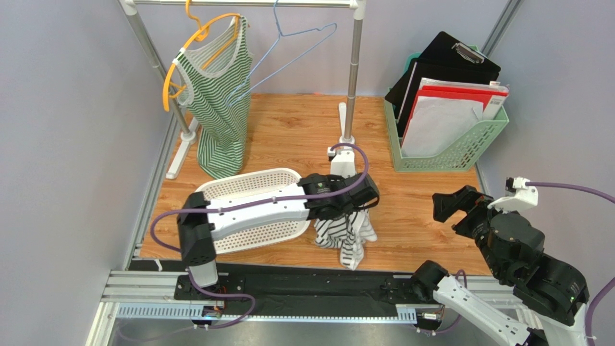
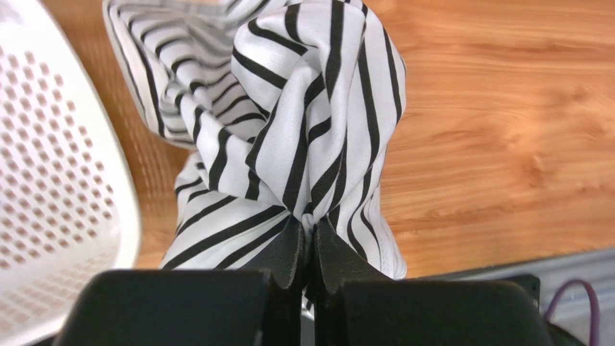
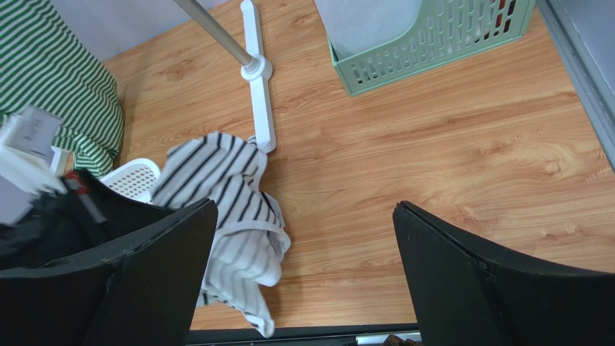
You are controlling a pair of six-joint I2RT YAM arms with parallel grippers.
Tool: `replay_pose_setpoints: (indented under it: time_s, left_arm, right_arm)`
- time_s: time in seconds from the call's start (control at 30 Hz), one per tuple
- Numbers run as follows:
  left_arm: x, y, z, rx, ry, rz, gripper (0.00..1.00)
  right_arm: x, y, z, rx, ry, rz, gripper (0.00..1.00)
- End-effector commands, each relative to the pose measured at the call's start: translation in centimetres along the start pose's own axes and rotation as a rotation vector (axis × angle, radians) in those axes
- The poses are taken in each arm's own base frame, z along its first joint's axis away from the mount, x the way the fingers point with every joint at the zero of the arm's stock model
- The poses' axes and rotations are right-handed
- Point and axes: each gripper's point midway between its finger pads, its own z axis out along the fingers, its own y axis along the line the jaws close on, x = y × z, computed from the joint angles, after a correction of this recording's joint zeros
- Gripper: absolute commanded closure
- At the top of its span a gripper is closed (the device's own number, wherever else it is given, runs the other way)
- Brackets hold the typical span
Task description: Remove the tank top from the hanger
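A black-and-white striped tank top (image 1: 345,234) hangs bunched above the wooden table, off any hanger. My left gripper (image 1: 357,209) is shut on a fold of it; the left wrist view shows the gripper (image 2: 312,223) pinching the striped cloth (image 2: 289,108). A green-striped tank top (image 1: 220,108) hangs on an orange hanger (image 1: 173,72) at the rack's left end. Beside it a blue wire hanger (image 1: 289,50) hangs bare. My right gripper (image 1: 456,204) stands open over the table's right side; the gripper (image 3: 303,205) holds nothing, and the striped tank top (image 3: 224,187) hangs to its left.
A white perforated basket (image 1: 245,187) sits just left of the bunched top, under my left arm. The rack's post (image 1: 352,72) and white foot (image 3: 258,72) stand behind the top. A green file rack (image 1: 447,144) with papers and a clipboard fills the back right.
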Motion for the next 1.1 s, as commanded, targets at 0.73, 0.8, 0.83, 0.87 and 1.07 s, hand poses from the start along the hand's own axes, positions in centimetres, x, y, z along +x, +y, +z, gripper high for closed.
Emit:
replay_pose_setpoints:
  time_s: [0.73, 0.8, 0.83, 0.87, 1.07]
  left_arm:
    - [-9.5, 13.8, -19.1, 0.541, -0.114, 0.960, 1.00]
    - [-9.4, 14.7, -19.7, 0.547, -0.125, 0.965, 1.00]
    - [-9.2, 14.9, -19.7, 0.553, -0.117, 0.963, 1.00]
    - [-9.0, 15.5, -19.5, 0.540, -0.105, 0.957, 1.00]
    - [-9.6, 19.4, -15.9, 0.385, -0.020, 0.825, 1.00]
  right_arm:
    - [0.5, 8.0, 1.1, -0.343, 0.031, -0.076, 0.00]
    - [1.0, 8.7, 1.3, -0.356, 0.060, -0.093, 0.00]
    - [1.1, 8.8, 1.4, -0.360, 0.067, -0.098, 0.00]
    - [1.3, 9.0, 1.4, -0.369, 0.076, -0.101, 0.00]
    - [1.4, 9.1, 1.3, -0.383, 0.075, -0.104, 0.00]
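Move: The left hand already holds the bunched black-and-white tank top. The white basket it is taken to lies about 26 cm to this hand's left and 2 cm farther out, its middle some 14 cm lower. The green striped top hangs roughly 34 cm left and 22 cm ahead. The white rack foot is about 25 cm ahead and 3 cm right, down on the table. From the right hand the basket lies some 51 cm left, 9 cm ahead and 28 cm below. Up first, about 10 cm, then sweeping some 22 cm left while still climbing a little, the left hand carries the pinched black-and-white tank top from the table beside the basket to over the basket. Its wrist swings clockwise by about 50 degrees and tips the fingers up somewhat; they stay shut on the cloth. The empty right hand, wide open, drifts left and turns a little counter-clockwise. ##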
